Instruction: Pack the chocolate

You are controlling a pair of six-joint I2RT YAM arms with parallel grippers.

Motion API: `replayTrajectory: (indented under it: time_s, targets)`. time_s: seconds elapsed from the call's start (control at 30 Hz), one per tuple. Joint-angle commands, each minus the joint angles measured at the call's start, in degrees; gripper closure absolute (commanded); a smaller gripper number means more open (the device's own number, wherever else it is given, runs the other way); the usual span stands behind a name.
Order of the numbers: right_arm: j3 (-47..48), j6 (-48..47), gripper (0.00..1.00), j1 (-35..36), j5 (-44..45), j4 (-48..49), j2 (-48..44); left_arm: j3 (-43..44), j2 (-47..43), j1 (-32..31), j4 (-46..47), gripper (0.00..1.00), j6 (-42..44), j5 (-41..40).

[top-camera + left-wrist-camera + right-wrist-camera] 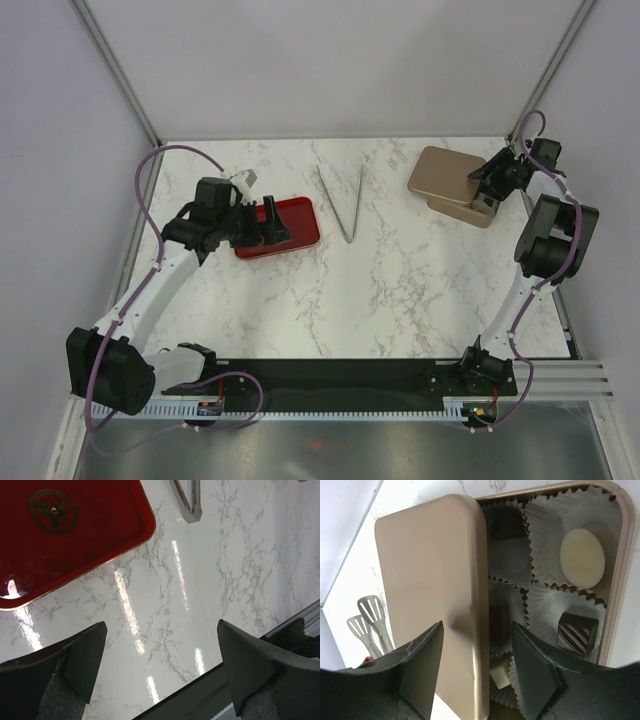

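Observation:
The chocolate lies in white paper cups inside a tan box (615, 580). I see a cream-white oval (582, 557), a dark striped piece (576, 631), a dark square (498, 621) and a small white cube (500, 672). A flat tan lid (430, 580) covers the box's left part. My right gripper (476, 630) hovers over the lid's right edge, open, with a gap on each side. In the top view the box (470, 205) and lid (440, 172) sit at the back right under that gripper (487, 180). My left gripper (161, 630) is wide open over bare marble, holding nothing.
A red tray (295, 225) lies at the back left, right beside the left gripper (272, 222). Metal tongs (345, 205) rest on the marble between tray and box. The black base rail (210, 690) runs along the near edge.

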Motion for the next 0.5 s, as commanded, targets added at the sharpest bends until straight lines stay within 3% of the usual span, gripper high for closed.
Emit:
replayTrajectory:
  time_s: [0.0, 0.1, 0.47]
  targets:
    - [0.82, -0.89, 0.36, 0.33, -0.12, 1.76, 0.55, 1.09, 0.77, 0.25, 1.55, 0.00, 1.74, 0.93]
    - [0.37, -0.72, 0.38, 0.33, -1.08, 2.81, 0.81, 1.18, 1.03, 0.25, 1.64, 0.00, 1.74, 1.10]
    - [-1.30, -1.42, 0.70, -0.72, -1.61, 4.48, 0.29, 1.18, 1.38, 0.25, 1.64, 0.01, 1.92, 0.93]
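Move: The lid lies askew over the chocolate box; its middle is about 8 cm to the right gripper's left and 1 cm ahead, roughly 1 cm lower, with its right edge already between the open fingers. The box's middle is some 2 cm left and 4 cm below. Uncovered inside it, the white chocolate sits about 6 cm right and 3 cm ahead, the striped chocolate 4 cm right and 3 cm back, both around 4 cm down. From the left gripper the lid is some 45 cm right, 23 cm ahead and 12 cm lower. Close the right gripper on the lid's right edge, from roughly two thirds open to about a third, one finger over the top face and the other against the outer side, until it pinches the rim. Hold the hand almost in place meanwhile, letting it ease only about half a centimetre forward and up near the end, wrist angle practically unchanged. ##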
